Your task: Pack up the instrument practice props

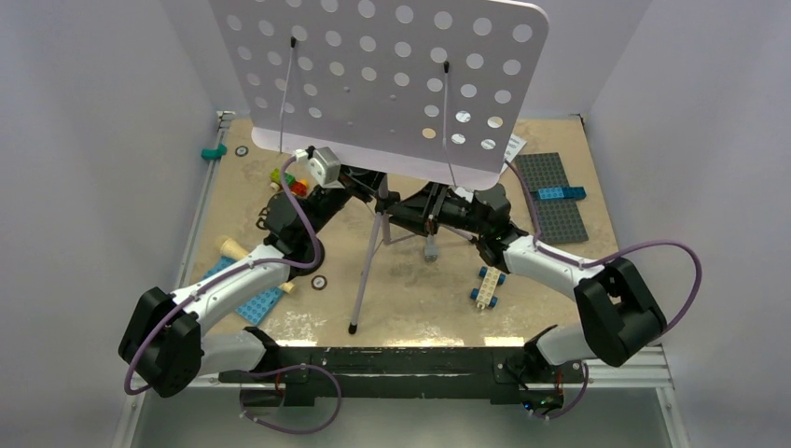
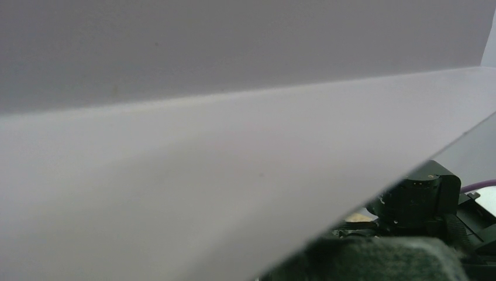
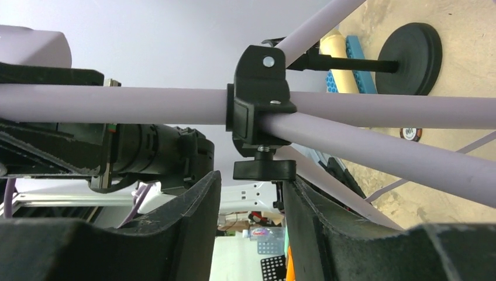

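Note:
The lilac perforated music stand [image 1: 373, 75] stands mid-table, its desk tilted over both grippers and one tripod leg [image 1: 366, 271] reaching toward me. My left gripper [image 1: 357, 179] is tucked under the desk. In the left wrist view the lilac panel [image 2: 175, 175] fills the frame, pressed against the one visible pad [image 2: 374, 257]. My right gripper [image 3: 251, 178] is open at the black tripod hub [image 3: 260, 99], its fingertips flanking the clamp knob [image 3: 264, 170]. The cream microphone [image 1: 229, 246] lies at left. The black round-base mic stand [image 3: 409, 58] lies beyond the hub. A white page [image 1: 515, 147] peeks out at back right.
A grey studded plate [image 1: 555, 210] with a blue brick [image 1: 560, 193] lies at right. A blue plate [image 1: 258, 301] sits under my left arm. A brick car [image 1: 487, 287], coloured bricks [image 1: 295, 182], a teal piece [image 1: 215, 151] and small discs [image 1: 319, 282] are scattered. Walls enclose three sides.

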`<state>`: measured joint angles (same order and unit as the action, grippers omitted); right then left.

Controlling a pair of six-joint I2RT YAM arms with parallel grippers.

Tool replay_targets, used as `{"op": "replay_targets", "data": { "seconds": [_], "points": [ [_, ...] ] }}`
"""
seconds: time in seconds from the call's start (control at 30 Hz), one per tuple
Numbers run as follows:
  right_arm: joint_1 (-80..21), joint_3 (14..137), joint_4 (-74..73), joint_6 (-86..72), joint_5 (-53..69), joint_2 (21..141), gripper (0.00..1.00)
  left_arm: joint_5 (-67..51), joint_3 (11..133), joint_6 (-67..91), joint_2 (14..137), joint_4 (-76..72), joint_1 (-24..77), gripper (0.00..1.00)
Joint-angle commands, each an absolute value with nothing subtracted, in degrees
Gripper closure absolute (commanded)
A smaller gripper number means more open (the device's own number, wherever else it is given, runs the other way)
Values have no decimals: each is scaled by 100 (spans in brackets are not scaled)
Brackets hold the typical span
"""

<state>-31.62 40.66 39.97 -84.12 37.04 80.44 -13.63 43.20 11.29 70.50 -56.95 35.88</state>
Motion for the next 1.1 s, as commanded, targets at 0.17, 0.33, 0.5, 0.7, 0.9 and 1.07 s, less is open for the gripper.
{"op": "replay_targets", "data": {
  "seconds": [0.17,0.33,0.5,0.7,0.9,1.07],
  "points": [
    [-2988,4515,3817,-8471,3719,8166,52,-1589,4162,903,7033,-5529,3743,100],
    [-2921,4619,3723,-8421,3807,8249,70,-1623,4106,871,6997,-5513,3748,100],
    [-2900,4864,3664,-7938,4040,8306,98,-1634,4091,870,7003,-5470,3743,100],
    [-2969,5724,1878,-5043,3936,8077,100,-1610,4165,942,7050,-5281,3741,100],
    [-4171,5575,960,-753,1380,7413,100,-1532,4396,1140,7238,-4948,3738,100],
    [-4544,4548,2123,878,111,7093,100,-1485,4548,1242,7325,-4688,3743,100]
  ]
}}
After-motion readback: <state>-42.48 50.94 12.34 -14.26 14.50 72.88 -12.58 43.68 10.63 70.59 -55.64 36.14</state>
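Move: The stand's small black clamp knob sits just off the right fingertips, about 2 cm forward, 1 cm left and 1 cm lower. The black hub it screws into lies roughly 3 cm left of it and level. The tray's lip runs some 6 cm ahead of the right hand and 14 cm above, roughly straight ahead. From the left hand, the knob is about 13 cm down, 3 cm right and 2 cm back. Forward by about 1.5 cm and a little down, the right hand brings its fingertips onto the clamp knob, closing its gap by about half to pinch it. Late on, the wrist rolls quickly some 65 degrees about the fingers' line, counter-clockwise seen from behind the hand, as the fingers narrow further. The left hand stays put, keeping its hold on the stand's upright below the tray. ##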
